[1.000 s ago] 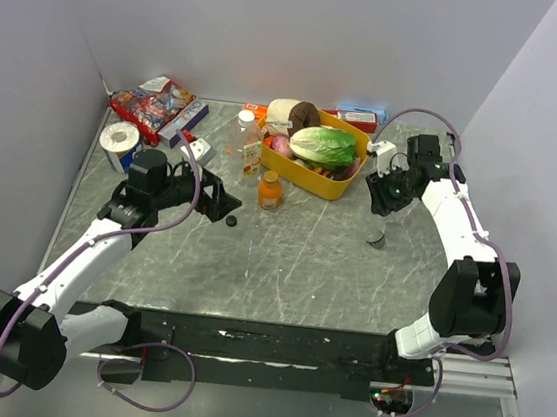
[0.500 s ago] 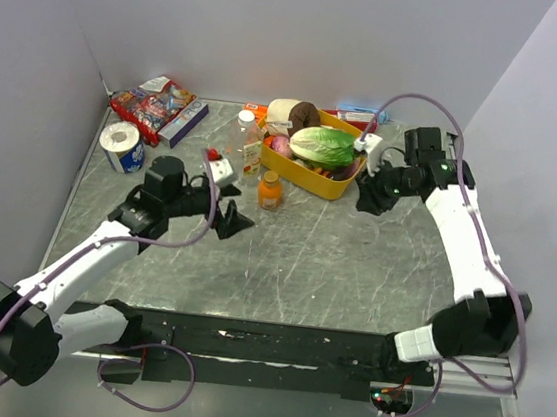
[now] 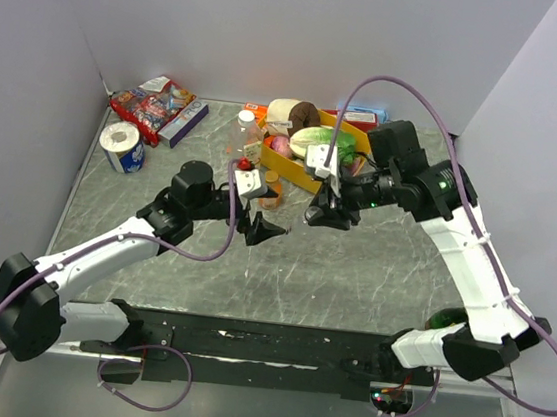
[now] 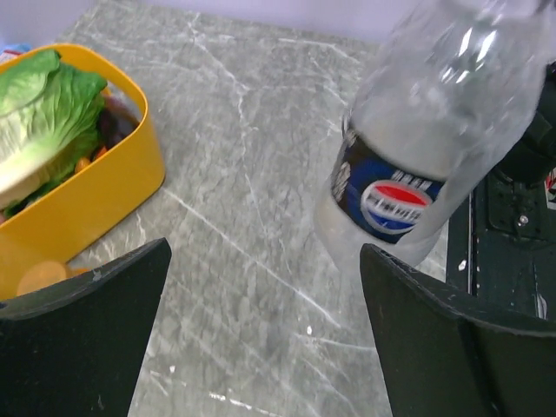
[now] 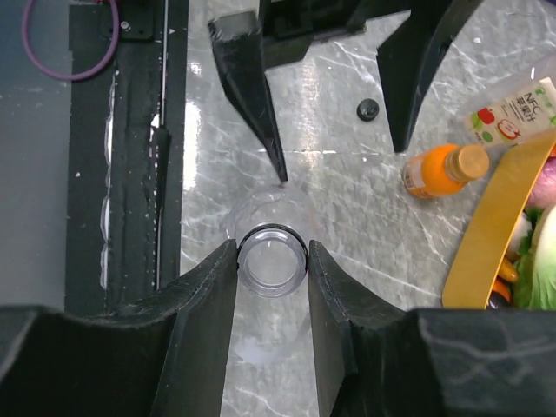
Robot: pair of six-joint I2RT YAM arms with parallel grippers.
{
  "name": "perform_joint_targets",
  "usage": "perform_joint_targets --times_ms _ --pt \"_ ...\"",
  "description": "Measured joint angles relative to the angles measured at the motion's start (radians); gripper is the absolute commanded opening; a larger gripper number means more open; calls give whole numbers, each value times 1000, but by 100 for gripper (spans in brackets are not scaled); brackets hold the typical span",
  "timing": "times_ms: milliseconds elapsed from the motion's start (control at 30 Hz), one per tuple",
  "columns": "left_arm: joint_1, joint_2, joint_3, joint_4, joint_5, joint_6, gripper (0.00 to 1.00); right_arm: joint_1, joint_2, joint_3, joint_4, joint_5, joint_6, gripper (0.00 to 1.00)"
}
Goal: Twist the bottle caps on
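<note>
My right gripper (image 5: 272, 261) is shut on the neck of the clear greyish bottle (image 5: 272, 258), just below its open, capless mouth. In the left wrist view this bottle (image 4: 417, 156) carries a blue label and leans, its base held well above the tabletop. The left gripper (image 4: 269, 347) stands open just beside it, nothing between its fingers (image 5: 252, 95). The black cap (image 5: 368, 109) lies on the table. An orange drink bottle (image 5: 443, 167) wears its orange-gold cap (image 5: 473, 159). A clear bottle with a white cap (image 3: 245, 129) stands at the back.
A yellow tray (image 3: 359, 135) holding a lettuce (image 3: 322, 143) and other food sits at the back centre. A snack bag (image 3: 150, 103) and a tape roll (image 3: 122, 142) are at the back left. The black base rail (image 5: 130, 174) runs along the near edge.
The right gripper has shut on the greyish bottle and carried it left to the table's middle. The left arm has swung right to meet it, still open.
</note>
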Motion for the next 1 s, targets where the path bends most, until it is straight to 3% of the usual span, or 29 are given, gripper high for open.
perform_joint_targets --times_ms 167,467,1000 --pt "-9 27 24 14 34 11 96 15 60 42 5 25 11 9" --pt "27 19 120 -146 109 140 96 17 74 42 54 115 20 4" --pt "45 92 105 -117 218 126 98 36 184 146 140 -79 140 4"
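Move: The clear bottle, held upright by its neck in the right fingers, has its body about 8 cm to the right of the open left hand and 4 cm behind it, roughly level in height. From the right hand, that left gripper lies 4 cm ahead, 8 cm left and 9 cm lower. The orange bottle stands about 14 cm ahead of the left hand, 1 cm to its left and 20 cm down; the black cap lies 8 cm ahead, 10 cm left and 25 cm down. The clear bottle, still pinched at the neck by the right hand, is carried forward some 3 cm, dipping slightly, then about 5 cm left and a little up, into the mouth of the left gripper. The left hand lifts a couple of centimetres and sinks back, turning some 10 degrees clockwise to face the bottle, its fingers staying wide open. ##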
